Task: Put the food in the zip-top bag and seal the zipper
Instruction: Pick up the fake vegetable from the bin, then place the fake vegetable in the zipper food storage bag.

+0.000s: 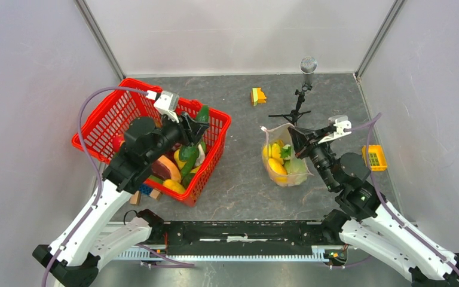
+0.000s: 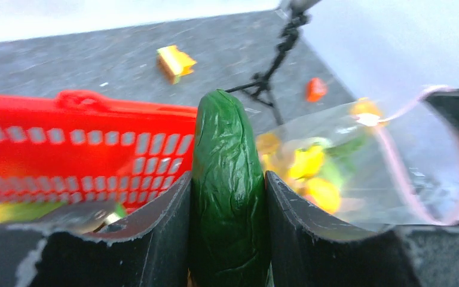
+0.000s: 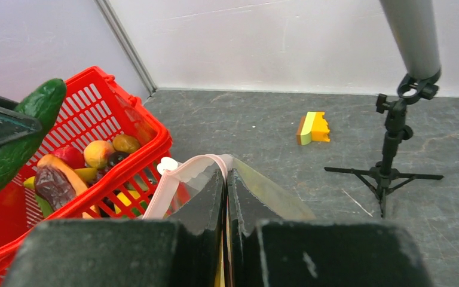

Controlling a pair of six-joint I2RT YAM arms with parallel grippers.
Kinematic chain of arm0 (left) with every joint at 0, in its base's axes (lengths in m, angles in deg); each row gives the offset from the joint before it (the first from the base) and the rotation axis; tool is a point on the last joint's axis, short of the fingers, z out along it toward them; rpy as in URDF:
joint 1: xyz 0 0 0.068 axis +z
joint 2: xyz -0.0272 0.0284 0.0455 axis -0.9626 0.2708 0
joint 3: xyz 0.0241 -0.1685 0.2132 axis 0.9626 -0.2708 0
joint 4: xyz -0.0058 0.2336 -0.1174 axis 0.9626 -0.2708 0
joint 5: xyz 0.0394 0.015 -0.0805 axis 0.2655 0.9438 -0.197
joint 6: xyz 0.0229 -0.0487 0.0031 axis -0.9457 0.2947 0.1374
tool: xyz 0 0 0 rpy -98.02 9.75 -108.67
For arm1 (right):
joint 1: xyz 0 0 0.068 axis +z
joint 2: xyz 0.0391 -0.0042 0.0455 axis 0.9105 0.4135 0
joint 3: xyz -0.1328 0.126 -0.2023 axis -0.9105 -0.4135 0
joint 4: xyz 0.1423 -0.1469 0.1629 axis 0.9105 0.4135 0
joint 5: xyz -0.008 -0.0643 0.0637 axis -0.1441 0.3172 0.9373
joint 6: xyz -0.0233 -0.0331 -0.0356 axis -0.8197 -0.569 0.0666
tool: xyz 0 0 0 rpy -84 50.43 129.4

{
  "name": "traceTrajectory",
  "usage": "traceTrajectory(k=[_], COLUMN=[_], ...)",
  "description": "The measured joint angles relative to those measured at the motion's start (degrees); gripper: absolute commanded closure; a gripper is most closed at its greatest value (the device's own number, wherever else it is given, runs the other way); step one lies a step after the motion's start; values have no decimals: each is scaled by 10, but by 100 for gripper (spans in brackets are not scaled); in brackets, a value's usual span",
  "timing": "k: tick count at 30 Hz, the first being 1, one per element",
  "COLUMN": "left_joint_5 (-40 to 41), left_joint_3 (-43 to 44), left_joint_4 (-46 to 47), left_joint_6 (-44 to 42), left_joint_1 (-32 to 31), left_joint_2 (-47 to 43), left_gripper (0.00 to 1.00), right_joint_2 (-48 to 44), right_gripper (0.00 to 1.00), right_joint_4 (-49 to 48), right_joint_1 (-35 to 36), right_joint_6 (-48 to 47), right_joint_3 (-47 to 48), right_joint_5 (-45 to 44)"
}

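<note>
A dark green toy cucumber [image 2: 227, 173] stands upright between the fingers of my left gripper [image 2: 227, 200], which is shut on it. The pair hangs over the red basket's right end [image 1: 196, 127]. More food [image 1: 176, 170] lies in the basket. The zip-top bag [image 1: 287, 161] sits mid-table, clear, with yellow and green pieces [image 1: 277, 162] inside. My right gripper [image 3: 225, 182] is shut on the bag's mouth edge, holding it up. The pale pink zipper [image 3: 173, 179] curves away left from the pinched spot. From the right wrist the cucumber [image 3: 18, 137] shows at far left.
The red mesh basket [image 1: 116, 113] fills the left side. A small black tripod with a grey pole [image 1: 299, 104] stands behind the bag. A yellow-orange block [image 1: 257, 95] lies at the back and a small yellow basket [image 1: 375, 157] at the right wall. Small blocks [image 1: 146, 191] sit beside the basket.
</note>
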Motion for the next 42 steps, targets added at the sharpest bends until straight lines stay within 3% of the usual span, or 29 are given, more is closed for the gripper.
traceTrajectory(k=[9,17,21,28,35,42], left_joint_5=[-177,-209,-212,-206,-206,-145], left_joint_3=[7,-3,48,136,154,217], left_joint_4=[153,281,238,47,-56,-129], left_joint_6=[119,152,145,117,113,118], left_joint_1=[-10,-111,-139,-147,-188,-211], left_joint_2=[15,52,108,183,232,290], left_gripper=[70,70,69,69,69,67], right_joint_2=[55,86,92,82,79,83], right_gripper=[94,94,94,93,94,94], right_joint_4=[-38,-89,-100,-105,-109,-110], right_joint_1=[0,0,0,0,0,0], right_joint_6=[26,69,79,79,79,73], right_joint_3=[0,-20,-20,-22,-26,-26], right_joint_5=[63,91,99,94,92,97])
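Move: The bag's open mouth, its rim pinched in the right gripper, lies about 24 cm to the right of the left hand, 4 cm back and 4 cm below. The right gripper is some 28 cm right, 2 cm back, at much the same height; the red basket's middle lies about 20 cm left, 3 cm ahead and 25 cm below. From the right hand, the cucumber is roughly 29 cm left, 2 cm ahead, about level. Left swings the held cucumber up, some 17 cm right, back, then down towards the bag; right brings it leftward. ##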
